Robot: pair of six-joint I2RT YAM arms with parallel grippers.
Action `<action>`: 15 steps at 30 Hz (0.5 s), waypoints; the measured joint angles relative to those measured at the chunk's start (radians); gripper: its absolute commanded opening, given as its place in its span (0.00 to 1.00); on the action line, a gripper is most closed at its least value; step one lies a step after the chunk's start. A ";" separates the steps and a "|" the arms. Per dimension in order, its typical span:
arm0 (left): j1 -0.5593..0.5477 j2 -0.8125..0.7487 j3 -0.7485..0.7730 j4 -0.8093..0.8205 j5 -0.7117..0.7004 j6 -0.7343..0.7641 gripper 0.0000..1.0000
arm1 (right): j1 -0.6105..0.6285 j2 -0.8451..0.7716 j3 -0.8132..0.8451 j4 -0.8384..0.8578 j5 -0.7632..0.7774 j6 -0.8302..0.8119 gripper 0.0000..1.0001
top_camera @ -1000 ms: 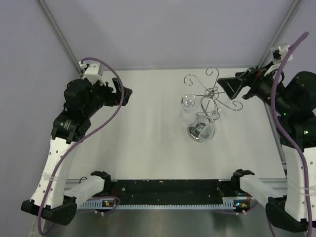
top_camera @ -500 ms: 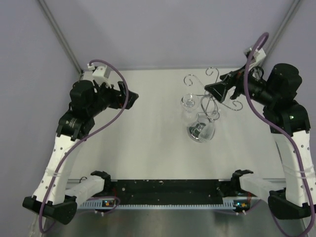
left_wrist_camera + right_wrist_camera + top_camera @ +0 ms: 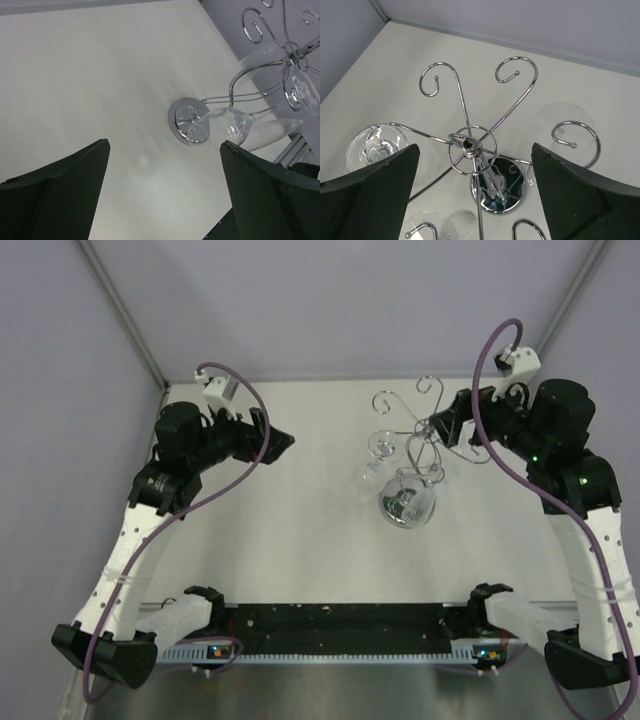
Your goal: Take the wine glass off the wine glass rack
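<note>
The wine glass rack (image 3: 432, 430) is a chrome wire stand with scroll arms on a mirrored round base (image 3: 407, 505), right of the table's middle. The clear wine glass (image 3: 377, 452) hangs from its left arm. It shows in the right wrist view as a wine glass (image 3: 374, 147) at the left, and in the left wrist view as a wine glass (image 3: 240, 127) beside the base. My right gripper (image 3: 440, 427) hovers open over the rack's hub (image 3: 469, 145), its jaws either side and touching nothing. My left gripper (image 3: 282, 440) is open, left of the rack and well apart from it.
Two more clear round glass feet sit on other rack arms (image 3: 563, 125) (image 3: 427, 227). Bare white table (image 3: 300, 540) lies left of and in front of the rack. Purple walls close in the back and sides. A black rail (image 3: 340, 625) runs along the near edge.
My right arm has come down and has its gripper over the rack's hub. My left arm has edged right, towards the rack. The glass still hangs in place.
</note>
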 measured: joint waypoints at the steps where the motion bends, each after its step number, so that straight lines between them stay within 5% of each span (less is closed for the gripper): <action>1: 0.000 0.006 0.000 0.017 0.020 -0.010 0.98 | 0.000 -0.014 0.000 -0.005 0.023 0.014 0.94; 15: 0.000 0.295 0.141 0.329 0.256 -0.313 0.94 | 0.000 -0.242 -0.021 -0.086 0.165 0.224 0.93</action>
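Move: From my left hand, the left-hand wine glass hanging on the rack is some 20 cm to the right, about level fore-and-aft and 9 cm lower; the near glass hangs about 7 cm farther right and 5 cm nearer my base than that one. The rack's hub is about 5 cm ahead and 30 cm right of my left hand. My right hand has the hub about 5 cm ahead, 4 cm left and 6 cm below it; the left-hand glass is 13 cm to its left and 1 cm ahead. I swing my right hand clear of the rack's hub, about 7 cm back with some drift right and up, turning slightly clockwise. Meanwhile my left hand comes in towards the left-hand glass, going right about 6 cm, then increasingly forward too, while rising 4 cm and rolling its left side down some 15 degrees. Both grippers stay open and empty. ##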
